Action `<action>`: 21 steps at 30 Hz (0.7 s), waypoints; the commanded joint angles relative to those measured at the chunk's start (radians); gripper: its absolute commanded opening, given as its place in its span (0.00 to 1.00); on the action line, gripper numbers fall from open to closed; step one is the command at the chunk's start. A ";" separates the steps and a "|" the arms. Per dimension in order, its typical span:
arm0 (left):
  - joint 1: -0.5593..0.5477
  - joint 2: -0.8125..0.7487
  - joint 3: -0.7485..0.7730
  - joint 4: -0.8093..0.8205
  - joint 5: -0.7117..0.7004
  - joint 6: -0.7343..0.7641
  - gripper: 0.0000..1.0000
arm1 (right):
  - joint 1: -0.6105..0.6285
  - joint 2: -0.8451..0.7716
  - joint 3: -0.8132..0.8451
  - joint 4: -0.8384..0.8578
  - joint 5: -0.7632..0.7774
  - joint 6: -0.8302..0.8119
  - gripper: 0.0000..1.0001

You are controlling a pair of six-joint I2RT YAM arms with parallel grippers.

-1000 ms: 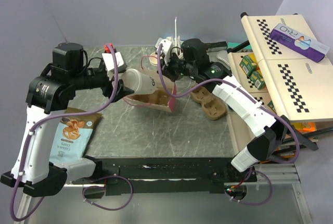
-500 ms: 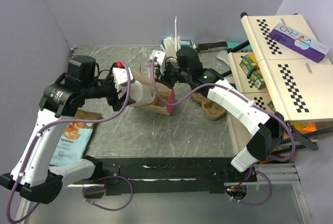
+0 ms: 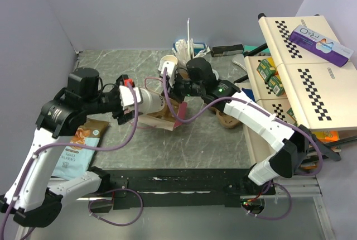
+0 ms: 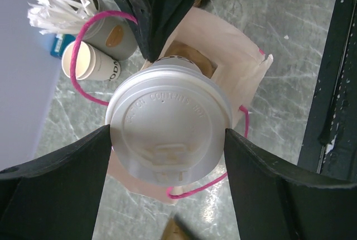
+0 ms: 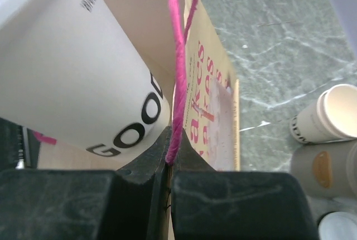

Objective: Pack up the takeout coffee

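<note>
The takeout coffee (image 3: 150,99), an off-white paper cup with a white lid (image 4: 167,120), lies tilted in my left gripper (image 4: 167,135), whose fingers press the lid's two sides. Its base pokes into the mouth of a pale paper bag (image 3: 163,119) with pink cord handles. In the right wrist view the cup (image 5: 72,67) fills the bag's opening beside the printed bag wall (image 5: 212,111). My right gripper (image 5: 172,162) is shut on one pink handle (image 5: 178,67) and holds it up. A brown cardboard piece shows inside the bag behind the cup.
An open empty paper cup (image 3: 169,62) and a grey cup of straws and stirrers (image 3: 187,49) stand behind the bag. A brown cardboard tray (image 3: 226,115) lies to the right and a snack pouch (image 3: 75,149) at the left. Checkered shelves (image 3: 304,67) line the right side.
My left arm has lowered the cup into the bag's mouth. The right gripper with the handle and the bag have shifted slightly left and nearer.
</note>
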 commanded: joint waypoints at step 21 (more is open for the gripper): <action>-0.213 -0.100 -0.279 0.158 -0.239 0.238 0.01 | 0.014 -0.092 -0.060 0.043 -0.078 0.212 0.00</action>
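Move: About 10 cm to the right of the left hand, a couple of cm ahead and some 8 cm below it, the bag's open mouth waits for the lidded coffee cup in that hand. From the right hand, pinching the bag's handle, the mouth is about 3 cm left, 3 cm back and 5 cm down. On the table, the cup stack stands some 24 cm ahead and 13 cm right of the left hand; the chips bag lies roughly 27 cm to its left and 3 cm back. Lowering the lidded coffee cup into the bag's mouth, the left hand first eases back 2–3 cm, then sinks, ending about 6 cm lower and tipped some 10 degrees so its fingers point more steeply down; its grip stays on the cup by the lid. The right hand keeps its pinch on the handle and draws back about 2.5 cm, rolling some 10 degrees, forward side down. ##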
